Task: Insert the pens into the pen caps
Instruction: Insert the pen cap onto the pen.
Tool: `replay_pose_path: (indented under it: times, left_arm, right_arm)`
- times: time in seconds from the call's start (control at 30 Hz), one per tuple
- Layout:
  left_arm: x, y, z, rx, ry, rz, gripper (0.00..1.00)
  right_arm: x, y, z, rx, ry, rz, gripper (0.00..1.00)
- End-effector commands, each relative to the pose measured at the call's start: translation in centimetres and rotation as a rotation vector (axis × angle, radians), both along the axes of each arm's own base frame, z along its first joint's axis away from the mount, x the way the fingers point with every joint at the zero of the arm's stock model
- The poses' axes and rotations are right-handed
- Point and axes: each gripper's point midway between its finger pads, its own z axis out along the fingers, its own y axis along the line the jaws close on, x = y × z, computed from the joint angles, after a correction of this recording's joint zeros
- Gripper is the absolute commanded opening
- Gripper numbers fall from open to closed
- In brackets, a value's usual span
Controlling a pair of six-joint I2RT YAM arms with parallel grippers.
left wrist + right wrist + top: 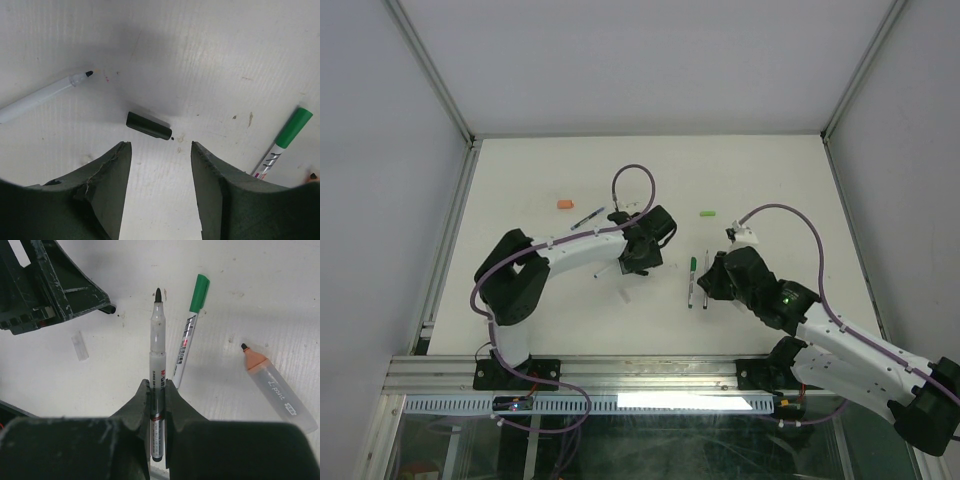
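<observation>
A black pen cap [148, 126] lies flat on the table just ahead of my left gripper [160, 146], which is open with nothing between its fingers. An uncapped white pen [42, 95] with a black tip lies to the cap's left. My right gripper [157, 386] is shut on another white pen [158, 335], whose bare black tip points away toward the back of the table. Beside the held pen lies a white pen with a green cap [190, 335] on it, also in the left wrist view [285, 142]. A thick clear pen with an orange tip [277, 387] lies further right.
An orange cap [565, 205] and a light green cap [708, 213] lie at the back of the table. A dark blue pen [588, 217] rests near the left arm. A short clear tube [80, 346] lies on the near side of the left gripper. White walls enclose the table.
</observation>
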Motion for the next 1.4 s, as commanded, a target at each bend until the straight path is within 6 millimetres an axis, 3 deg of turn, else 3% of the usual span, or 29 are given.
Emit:
replay_pose_path:
  times: [0.0, 0.57, 1.07, 1.37]
  left_arm:
    - [0.1, -0.8, 1.2, -0.035, -0.017, 0.109, 0.52]
    - [-0.2, -0.2, -1.7, 0.029, 0.025, 0.161, 0.51]
    - [-0.1, 0.0, -2.6, 0.08, 0.025, 0.049, 0.17]
    - [0.2, -0.2, -2.3, 0.107, -0.016, -0.164, 0.14]
  right_arm:
    - [0.8, 0.3, 1.3, 0.044, -0.048, -0.019, 0.0]
    - [0.8, 0.2, 1.1, 0.041, -0.047, -0.021, 0.0]
    - [0.7, 0.3, 1.2, 0.041, -0.043, -0.019, 0.0]
    - [0.8, 0.4, 1.3, 0.039, -0.043, -0.016, 0.0]
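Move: The black pen cap lies on the table just under the left hand, some 3 cm below and about 1 cm to its left, level with it fore and aft. Around it, counted from that hand, the white pen lies 9 cm left and 1 cm ahead, the clear tube 5 cm left and 6 cm back, and the green-capped pen 11 cm right and 3 cm back. From the right hand, the black pen cap is roughly 14 cm left, 6 cm ahead and 9 cm lower. The left fingers come down around the black pen cap and pinch it by one end, closing from about half open to nearly shut. The hand first eases back about 1 cm and sinks some 3 cm to the table, then drifts about 1 cm left while closing; the wrist turns slightly counter-clockwise on the way down and back again during the closing. ##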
